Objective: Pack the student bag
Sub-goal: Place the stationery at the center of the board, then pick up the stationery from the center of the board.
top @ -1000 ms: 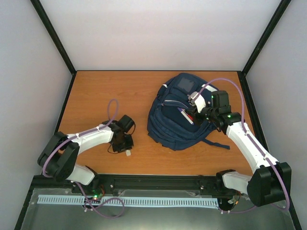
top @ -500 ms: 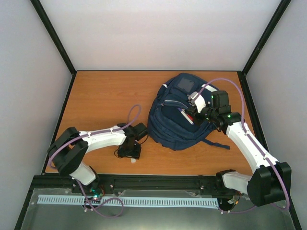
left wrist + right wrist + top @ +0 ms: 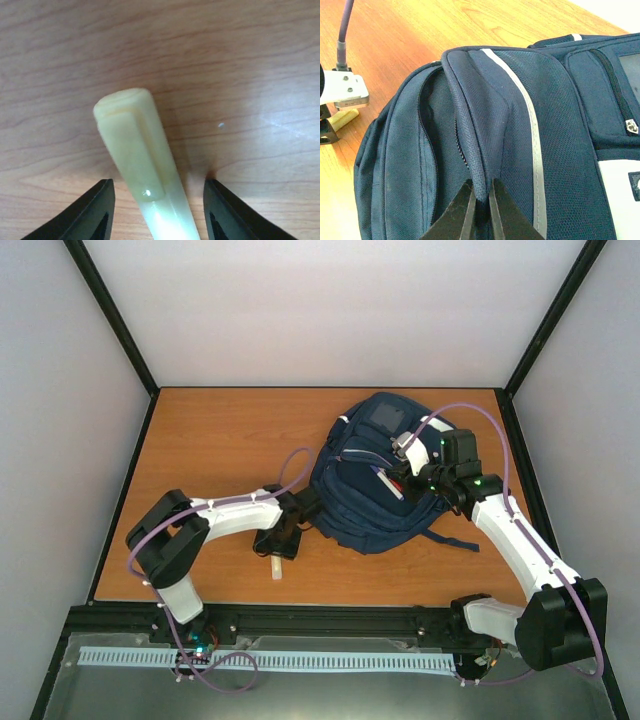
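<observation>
The student bag (image 3: 360, 508), navy blue with a thin white stripe, lies at the table's right middle with its main zip open. My right gripper (image 3: 408, 466) is at the bag's top, shut on a raised fold of the bag's fabric (image 3: 470, 150) beside the open zip; the gripper (image 3: 481, 200) pinches it between both fingers. A pale cream pen-like stick (image 3: 137, 150) lies on the wood left of the bag (image 3: 535, 125). My left gripper (image 3: 159, 187) hangs low over the stick (image 3: 274, 569), jaws apart on either side without touching it.
A white and a red slim item (image 3: 388, 483) show in the bag's open mouth. A dark strap (image 3: 452, 540) trails from the bag toward the front right. Black frame posts and white walls close in the orange wooden table (image 3: 220, 440).
My left arm has swung right along the table toward the bag, and its jaws have opened around the cream stick. The right gripper and the bag have not moved.
</observation>
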Motion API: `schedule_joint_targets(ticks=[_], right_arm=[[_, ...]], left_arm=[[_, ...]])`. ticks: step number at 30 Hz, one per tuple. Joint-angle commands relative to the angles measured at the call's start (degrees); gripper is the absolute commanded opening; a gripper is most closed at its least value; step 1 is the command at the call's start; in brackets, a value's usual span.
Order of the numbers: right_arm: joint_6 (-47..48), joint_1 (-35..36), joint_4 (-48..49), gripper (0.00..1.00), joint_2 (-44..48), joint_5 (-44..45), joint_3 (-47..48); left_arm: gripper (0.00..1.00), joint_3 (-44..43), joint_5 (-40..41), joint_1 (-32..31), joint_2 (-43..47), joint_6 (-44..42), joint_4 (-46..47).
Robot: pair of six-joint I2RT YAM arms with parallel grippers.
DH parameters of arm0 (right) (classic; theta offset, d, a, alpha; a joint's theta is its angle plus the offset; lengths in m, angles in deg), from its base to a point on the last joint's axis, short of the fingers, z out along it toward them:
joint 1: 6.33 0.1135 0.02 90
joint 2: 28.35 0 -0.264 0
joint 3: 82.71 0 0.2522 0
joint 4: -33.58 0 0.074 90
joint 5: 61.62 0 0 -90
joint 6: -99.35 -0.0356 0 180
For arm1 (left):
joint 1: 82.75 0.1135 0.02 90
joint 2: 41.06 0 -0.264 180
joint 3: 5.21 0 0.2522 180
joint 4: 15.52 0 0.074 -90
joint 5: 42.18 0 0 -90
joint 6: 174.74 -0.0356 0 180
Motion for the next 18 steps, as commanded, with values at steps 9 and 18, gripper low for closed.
schedule_joint_targets(ticks=[9, 18], right_arm=[[0.72, -0.65, 0.8, 0.08, -0.1, -0.8, 1.34], [0.69, -0.72, 0.82, 0.08, -0.28, -0.82, 1.39]], left_arm=[[0.08, -2.72, -0.88, -0.27, -2.31, -2.78, -0.1], [0.08, -5.02, -15.35, -0.7, 15.36, -2.65, 5.07]])
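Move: The yellow highlighter lies on the board between the left hand's open fingers, pointing roughly forward and back. Its middle is about 2 cm back of the hand point and 1 cm below, level side to side. The backpack's middle is some 16 cm ahead and 23 cm right of that hand, with the pens on it about 14 cm ahead and 25 cm right. From the right hand, the highlighter is about 14 cm back, 29 cm left and 19 cm down. Easing about 1 cm to the right near the board, the left hand closes its fingers from either side and pinches the highlighter nearer its front end. Then, keeping the grip, it rises about 3 cm and drifts 1 to 2 cm farther right, the wrist tilting some 10 degrees so the fingers point straight down. ##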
